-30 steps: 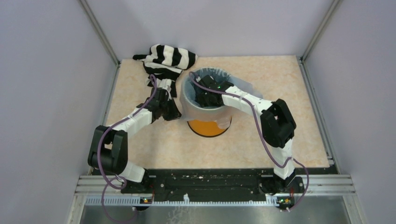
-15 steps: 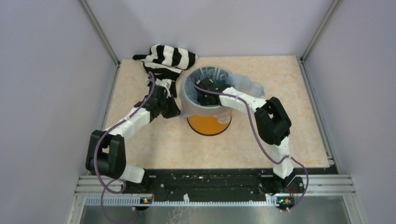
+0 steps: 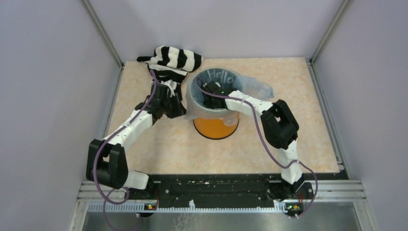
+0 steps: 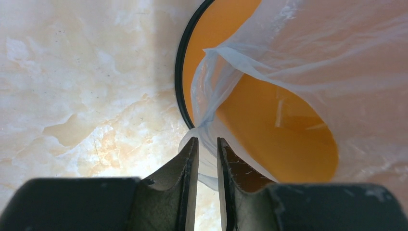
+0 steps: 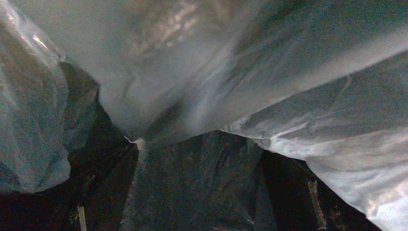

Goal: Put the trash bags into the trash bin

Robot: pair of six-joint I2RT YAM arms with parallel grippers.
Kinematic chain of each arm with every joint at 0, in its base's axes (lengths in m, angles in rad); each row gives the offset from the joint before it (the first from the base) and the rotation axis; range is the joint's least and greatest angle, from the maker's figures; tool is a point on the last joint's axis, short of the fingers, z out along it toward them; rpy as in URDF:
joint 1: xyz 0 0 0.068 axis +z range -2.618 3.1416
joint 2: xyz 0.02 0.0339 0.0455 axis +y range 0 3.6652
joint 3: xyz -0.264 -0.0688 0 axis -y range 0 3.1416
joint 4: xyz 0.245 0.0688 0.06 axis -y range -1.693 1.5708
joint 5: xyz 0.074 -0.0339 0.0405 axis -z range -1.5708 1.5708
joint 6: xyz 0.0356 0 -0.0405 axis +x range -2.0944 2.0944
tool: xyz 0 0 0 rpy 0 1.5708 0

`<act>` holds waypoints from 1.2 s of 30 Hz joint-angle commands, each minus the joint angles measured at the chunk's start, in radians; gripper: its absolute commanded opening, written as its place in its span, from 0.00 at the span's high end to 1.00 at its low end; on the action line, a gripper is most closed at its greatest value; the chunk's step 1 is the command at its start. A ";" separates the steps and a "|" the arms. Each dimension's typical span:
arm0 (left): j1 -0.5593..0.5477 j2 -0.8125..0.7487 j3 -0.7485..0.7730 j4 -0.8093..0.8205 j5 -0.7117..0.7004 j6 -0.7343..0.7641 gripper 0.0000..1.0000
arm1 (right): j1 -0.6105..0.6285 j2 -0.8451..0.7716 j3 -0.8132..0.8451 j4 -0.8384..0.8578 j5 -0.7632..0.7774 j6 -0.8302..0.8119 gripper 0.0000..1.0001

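Note:
The orange trash bin (image 3: 215, 127) stands mid-table, and the light-blue trash bag (image 3: 222, 76) with "Hello" lettering lines its mouth and hangs over the rim. My left gripper (image 3: 182, 109) is at the bin's left side. In the left wrist view its fingers (image 4: 188, 163) stand narrowly apart, with a loose fold of the bag (image 4: 206, 144) between the tips, beside the bin's orange wall (image 4: 269, 130). My right gripper (image 3: 211, 99) reaches down inside the bin. It is open wide (image 5: 207, 197) against the bag film (image 5: 216, 72).
A black-and-white striped cloth (image 3: 173, 60) lies at the back left, just behind my left wrist. Part of the bag (image 3: 257, 88) bulges off the bin's right rim. Grey walls and metal rails bound the marbled tabletop (image 3: 144, 149).
My left gripper has risen a little at the bin's left side and its jaws have parted a little. The bag rim has spread, showing the "Hello" lettering. The right gripper stays inside the bin.

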 commanded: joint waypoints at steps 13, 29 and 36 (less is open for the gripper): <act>-0.004 -0.065 0.059 -0.019 0.014 0.010 0.73 | -0.018 -0.111 0.082 -0.058 -0.013 0.018 0.02; -0.006 -0.051 0.062 -0.009 0.025 0.002 0.73 | -0.010 -0.189 0.079 -0.081 -0.061 0.031 0.03; -0.006 -0.031 0.055 0.003 0.022 0.000 0.74 | -0.006 -0.204 0.076 -0.084 -0.047 0.034 0.03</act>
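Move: The right hand is wide open, low inside the trash bin. The bin's middle lies about 3 cm back, level sideways and some 9 cm above it. The trash bag's loose end hangs roughly 17 cm to its right, 1 cm back and 17 cm up. From the left hand, the bin's middle is around 13 cm right, 3 cm ahead and about level, with the bag's left flap 3 cm right at the fingertips. The striped cloth is 27 cm ahead, 8 cm left and 12 cm below. The right hand, fingers still wide, rises about 7 cm inside the bagged bin; the left lifts 2 cm beside it. ##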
